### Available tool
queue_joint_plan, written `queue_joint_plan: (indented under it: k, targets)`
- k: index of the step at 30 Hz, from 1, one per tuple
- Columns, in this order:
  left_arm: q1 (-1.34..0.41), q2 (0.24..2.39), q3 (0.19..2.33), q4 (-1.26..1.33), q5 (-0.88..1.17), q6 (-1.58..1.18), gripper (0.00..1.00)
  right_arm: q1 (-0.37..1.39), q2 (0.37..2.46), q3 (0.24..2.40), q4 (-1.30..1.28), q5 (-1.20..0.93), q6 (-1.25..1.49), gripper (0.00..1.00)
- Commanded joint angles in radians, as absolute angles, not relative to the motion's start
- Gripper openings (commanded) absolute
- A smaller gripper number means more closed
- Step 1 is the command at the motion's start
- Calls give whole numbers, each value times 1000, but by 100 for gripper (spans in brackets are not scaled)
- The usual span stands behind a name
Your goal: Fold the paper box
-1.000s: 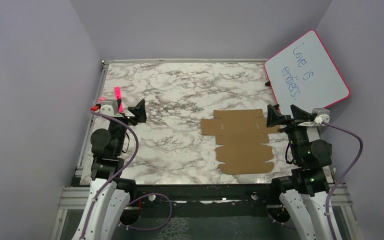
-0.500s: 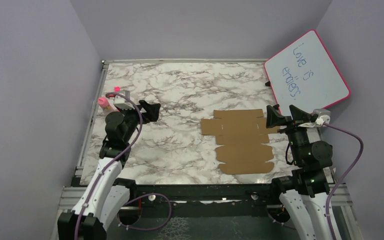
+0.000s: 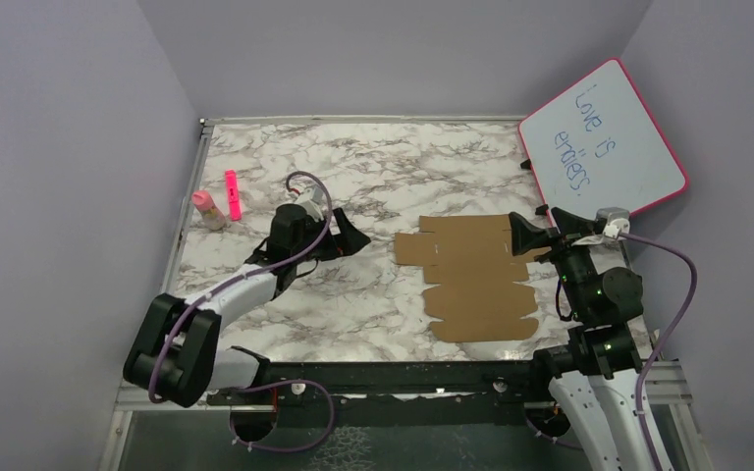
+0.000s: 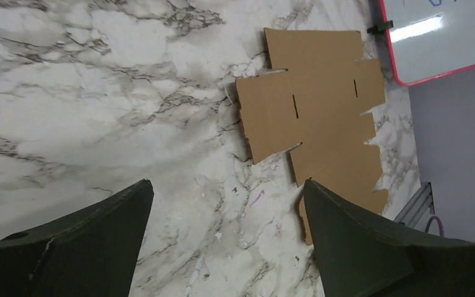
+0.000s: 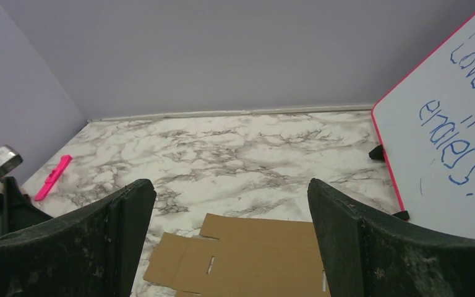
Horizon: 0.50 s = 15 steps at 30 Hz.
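Observation:
The paper box (image 3: 476,277) lies flat on the marble table as an unfolded brown cardboard sheet with tabs and slits, right of centre. My left gripper (image 3: 350,238) is stretched out over the table's middle, a short way left of the sheet, jaws open and empty; in the left wrist view (image 4: 226,198) the paper box (image 4: 318,117) lies ahead and to the right. My right gripper (image 3: 525,235) hovers at the sheet's right edge, open and empty. From the right wrist (image 5: 229,204) the paper box (image 5: 253,253) shows below, between the fingers.
A pink-framed whiteboard (image 3: 604,137) with blue writing leans at the back right corner. A pink marker (image 3: 232,194) and a small pink-capped bottle (image 3: 203,206) lie near the table's left edge (image 3: 188,211). Purple walls enclose three sides.
My left arm has swung out from the left edge toward the table's middle, nearing the cardboard. The marker and bottle it covered now show. The right gripper shifted slightly left.

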State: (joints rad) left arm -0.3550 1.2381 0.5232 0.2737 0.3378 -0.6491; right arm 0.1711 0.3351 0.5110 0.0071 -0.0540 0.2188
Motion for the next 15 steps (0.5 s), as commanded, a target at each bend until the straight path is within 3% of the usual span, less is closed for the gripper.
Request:
queue_joint_plan:
  k: [1,15]
  targets:
    - [-409,1389,584,403,409,-749,89,178,339,522,40,-96,207,100]
    - [-486,1777,801,458,492,-803,62,178,375,539,34,-112,186,100]
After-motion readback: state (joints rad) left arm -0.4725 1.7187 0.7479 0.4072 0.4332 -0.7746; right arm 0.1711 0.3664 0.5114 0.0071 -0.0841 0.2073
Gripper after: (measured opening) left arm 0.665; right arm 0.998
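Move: The box lies flat, and the middle of its left flap is about 12 cm to the right of the left hand, 1 cm ahead and some 12 cm below. The main panel continues another 12 cm right of that flap, level with it; the far flap's middle is roughly 22 cm right of the hand and 6 cm ahead. From the idle right hand, the left flap is about 20 cm to the left, 7 cm ahead and 31 cm below. Heading for the outer edge of the box's left flap, the left hand sweeps about 8 cm to the right while sinking some 5 cm, and eases a little forward in the later part. The fingertips tip down by roughly 10 degrees, and the wide-open fingers narrow by about a quarter on empty air, with no contact seen. ##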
